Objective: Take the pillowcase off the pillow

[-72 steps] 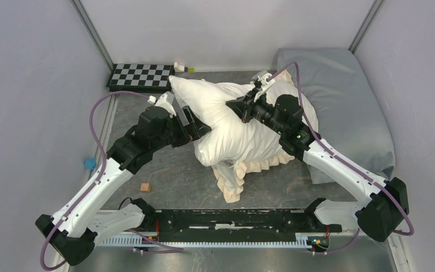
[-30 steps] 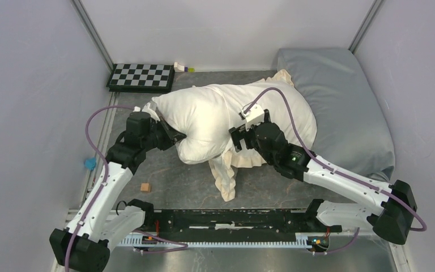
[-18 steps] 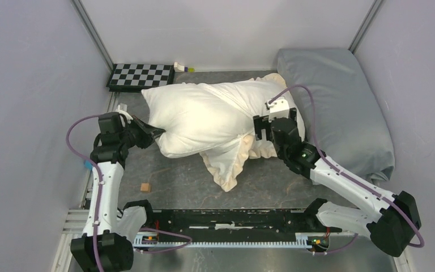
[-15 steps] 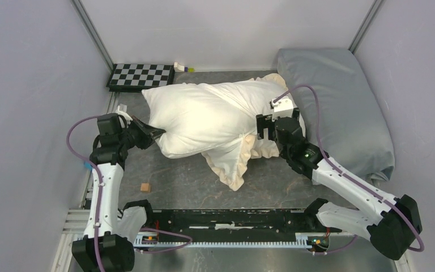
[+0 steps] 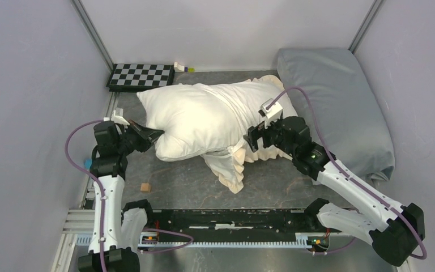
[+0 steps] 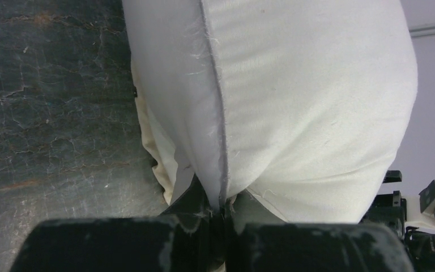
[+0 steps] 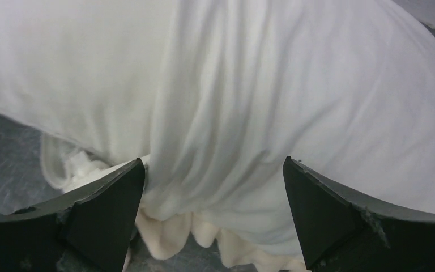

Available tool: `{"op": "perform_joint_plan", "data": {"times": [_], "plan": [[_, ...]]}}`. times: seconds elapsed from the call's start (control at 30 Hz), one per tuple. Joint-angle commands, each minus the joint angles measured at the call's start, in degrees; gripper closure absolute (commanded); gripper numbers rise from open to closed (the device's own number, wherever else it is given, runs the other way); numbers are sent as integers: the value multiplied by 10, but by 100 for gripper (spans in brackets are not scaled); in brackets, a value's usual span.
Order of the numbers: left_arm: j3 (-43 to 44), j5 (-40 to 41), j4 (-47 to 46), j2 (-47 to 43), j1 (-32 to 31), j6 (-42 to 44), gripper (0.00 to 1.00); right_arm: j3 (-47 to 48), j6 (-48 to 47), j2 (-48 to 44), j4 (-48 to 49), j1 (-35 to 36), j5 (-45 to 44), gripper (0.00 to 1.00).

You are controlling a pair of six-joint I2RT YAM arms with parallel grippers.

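The pillow [image 5: 184, 122] is plump, smooth and white, and its left part lies bare on the table. The pillowcase [image 5: 250, 101] is wrinkled cream fabric over the pillow's right part, with its frill [image 5: 230, 171] hanging down at the front. My left gripper [image 5: 152, 135] is shut on the pillow's near-left seam corner; the left wrist view shows the seam [image 6: 222, 141] pinched in the gripper [image 6: 222, 208]. My right gripper [image 5: 251, 141] is open at the pillowcase's front edge. In the right wrist view the gripper [image 7: 214, 178] straddles folded fabric [image 7: 226, 130] and frill [image 7: 175, 232] without closing on them.
A pale blue-grey pillow [image 5: 337, 105] fills the back right corner. A checkerboard [image 5: 141, 76] and small items [image 5: 181, 67] lie at the back. A small wooden block [image 5: 145, 187] and a blue object [image 5: 88, 164] sit near the left. Walls enclose the table.
My left gripper has pulled the pillow leftward, stretching it out from a bunched heap. My right gripper has moved from the pillow's top down to the pillowcase's front edge.
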State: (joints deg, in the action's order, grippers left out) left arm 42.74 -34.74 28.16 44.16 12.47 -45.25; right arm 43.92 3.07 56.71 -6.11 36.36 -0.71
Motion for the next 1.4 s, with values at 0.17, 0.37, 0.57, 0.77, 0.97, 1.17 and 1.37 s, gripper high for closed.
{"op": "perform_joint_plan", "data": {"times": [0.17, 0.37, 0.57, 0.77, 0.97, 1.17, 1.37], "plan": [[13, -8, -87, -20, -12, -53, 98, 66, 13, -16, -72, 163, -6, 2], [31, -8, -87, -49, -14, -89, 98, 27, 76, 11, -85, 226, -152, 2], [57, -8, -87, -65, -15, -119, 98, -1, 101, 38, -50, 226, -210, 10], [87, 6, -91, -58, -15, -138, 98, -39, 105, 46, 22, 226, -194, 31], [125, 16, -125, -9, -15, -153, 98, -79, 105, 51, 9, 198, -274, 100], [239, 24, -152, 76, -15, -179, 98, -191, 145, 15, 9, 90, -239, 100], [287, 16, -193, 106, -18, -211, 98, -245, 165, -31, -1, 25, -214, 93]]}}
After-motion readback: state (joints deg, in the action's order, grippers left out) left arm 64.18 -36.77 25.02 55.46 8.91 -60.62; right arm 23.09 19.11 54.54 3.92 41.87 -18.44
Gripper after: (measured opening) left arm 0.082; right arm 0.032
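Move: The pillowcase's cream hem, hanging below the pillow, lies about 7 cm back, 5 cm left and 8 cm below the open right fingers. From them, the bare pillow part is centred some 18 cm left, 3 cm ahead and 3 cm lower; the still-covered part is roughly 10 cm ahead, 4 cm right and 8 cm below. The left hand grips the pillow's end; the hem is about 22 cm to its right, 9 cm back and 9 cm lower. The right fingers pinch the cream hem, after the hand swings back and left by about 10 cm and sinks beside it; then they drag it to the right, lower and a little forward, turning clockwise some 20 degrees. Still clamped on the pillow's end, the left hand lifts it about 13 cm, edging forward late on. ##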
